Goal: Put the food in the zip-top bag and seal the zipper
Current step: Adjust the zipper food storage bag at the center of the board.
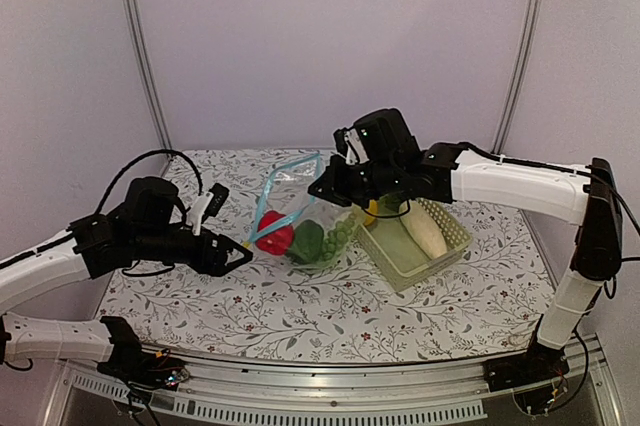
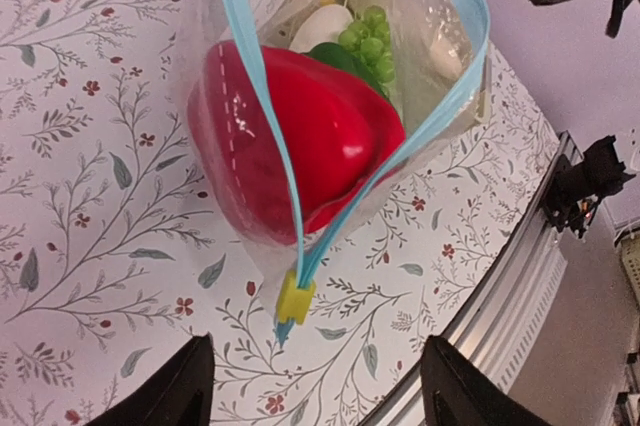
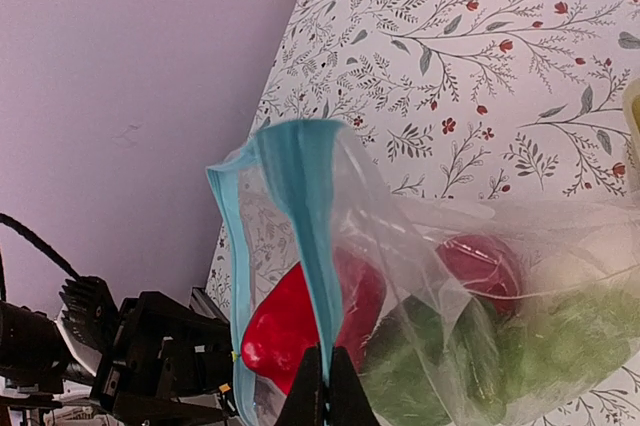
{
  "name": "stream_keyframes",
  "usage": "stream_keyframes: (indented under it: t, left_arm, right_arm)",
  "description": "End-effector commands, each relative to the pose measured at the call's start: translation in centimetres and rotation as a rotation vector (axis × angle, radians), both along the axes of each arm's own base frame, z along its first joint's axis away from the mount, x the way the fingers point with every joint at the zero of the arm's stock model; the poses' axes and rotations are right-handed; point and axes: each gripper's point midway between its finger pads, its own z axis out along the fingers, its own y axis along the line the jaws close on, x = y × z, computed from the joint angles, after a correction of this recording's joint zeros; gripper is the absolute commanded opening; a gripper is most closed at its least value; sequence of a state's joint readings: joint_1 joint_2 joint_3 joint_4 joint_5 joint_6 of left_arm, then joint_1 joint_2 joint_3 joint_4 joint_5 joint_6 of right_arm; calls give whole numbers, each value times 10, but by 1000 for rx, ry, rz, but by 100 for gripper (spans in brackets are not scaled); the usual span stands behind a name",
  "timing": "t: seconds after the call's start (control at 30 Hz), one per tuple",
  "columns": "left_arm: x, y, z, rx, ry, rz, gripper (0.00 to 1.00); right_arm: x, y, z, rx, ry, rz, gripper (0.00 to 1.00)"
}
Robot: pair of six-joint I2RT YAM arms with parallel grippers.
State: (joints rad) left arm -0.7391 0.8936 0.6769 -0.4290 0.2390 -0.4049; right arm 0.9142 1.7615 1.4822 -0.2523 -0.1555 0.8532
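The zip-top bag (image 1: 318, 208) lies mid-table with its mouth gaping toward the left arm. Inside it are a large red piece (image 2: 300, 141), green grapes (image 2: 368, 34) and a green bell pepper (image 3: 560, 346). The light-blue zipper (image 2: 252, 76) stands open, with its yellow slider (image 2: 295, 298) at the near end. My left gripper (image 2: 312, 398) is open just short of that slider, touching nothing. My right gripper (image 3: 327, 394) is shut on the zipper strip (image 3: 305, 186) and holds that edge up. The white radish (image 1: 424, 230) and a yellow piece (image 1: 370, 210) lie in the basket.
A pale green lattice basket (image 1: 440, 264) stands right of the bag, under the right arm. The flowered tabletop ends at a metal rail (image 2: 500, 296) close to the left gripper. Purple walls close in the back and sides.
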Motion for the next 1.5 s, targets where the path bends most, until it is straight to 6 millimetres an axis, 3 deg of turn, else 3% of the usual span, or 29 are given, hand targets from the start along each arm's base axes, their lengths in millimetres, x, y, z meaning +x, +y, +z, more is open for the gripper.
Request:
stream_keyframes:
  t: [0.0,0.2,0.57,0.7,0.9,1.07,1.23,1.47]
  left_arm:
    - [9,-6,-5,8,-13,38,63]
    - [18,-11,2,25,-61,42,39]
    - [22,-19,4,29,-88,19,20]
    - [25,-23,14,20,-118,15,0]
    - [27,-31,73,10,-230,-60,0]
    - [14,-54,116,-15,-269,-248,0]
    - [17,-62,107,71,-265,-331,0]
    - [32,-51,80,233,-301,-326,0]
  right_arm:
    - [9,2,6,19,-16,-17,0]
    - [7,-1,3,14,-12,-20,0]
    - [6,-3,4,17,-9,-20,0]
    - [6,-4,5,17,-12,-23,0]
    - [3,-18,20,-7,-56,-39,0]
    - [1,-41,21,-73,-89,-89,0]
    - [0,-67,11,-138,-101,-155,0]
    - [-5,-72,0,-158,-74,-154,0]
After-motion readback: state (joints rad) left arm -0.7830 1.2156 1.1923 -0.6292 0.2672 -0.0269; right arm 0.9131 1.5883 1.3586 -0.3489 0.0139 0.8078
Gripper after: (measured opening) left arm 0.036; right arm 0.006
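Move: The yellow zipper end hangs just off the open left fingertips, roughly 2 cm ahead, 2 cm right and 1 cm lower. The red pepper in the bag is about 6 cm ahead, 7 cm right and 8 cm lower; the green pepper about 6 cm ahead, 12 cm right and 12 cm lower. From the right hand, which holds the rim, the yellow end lies about 15 cm left, 9 cm back and 6 cm below. Left hand pinches the zipper's yellow end and lifts it rightward about 10 cm; right hand draws rim rightward. ##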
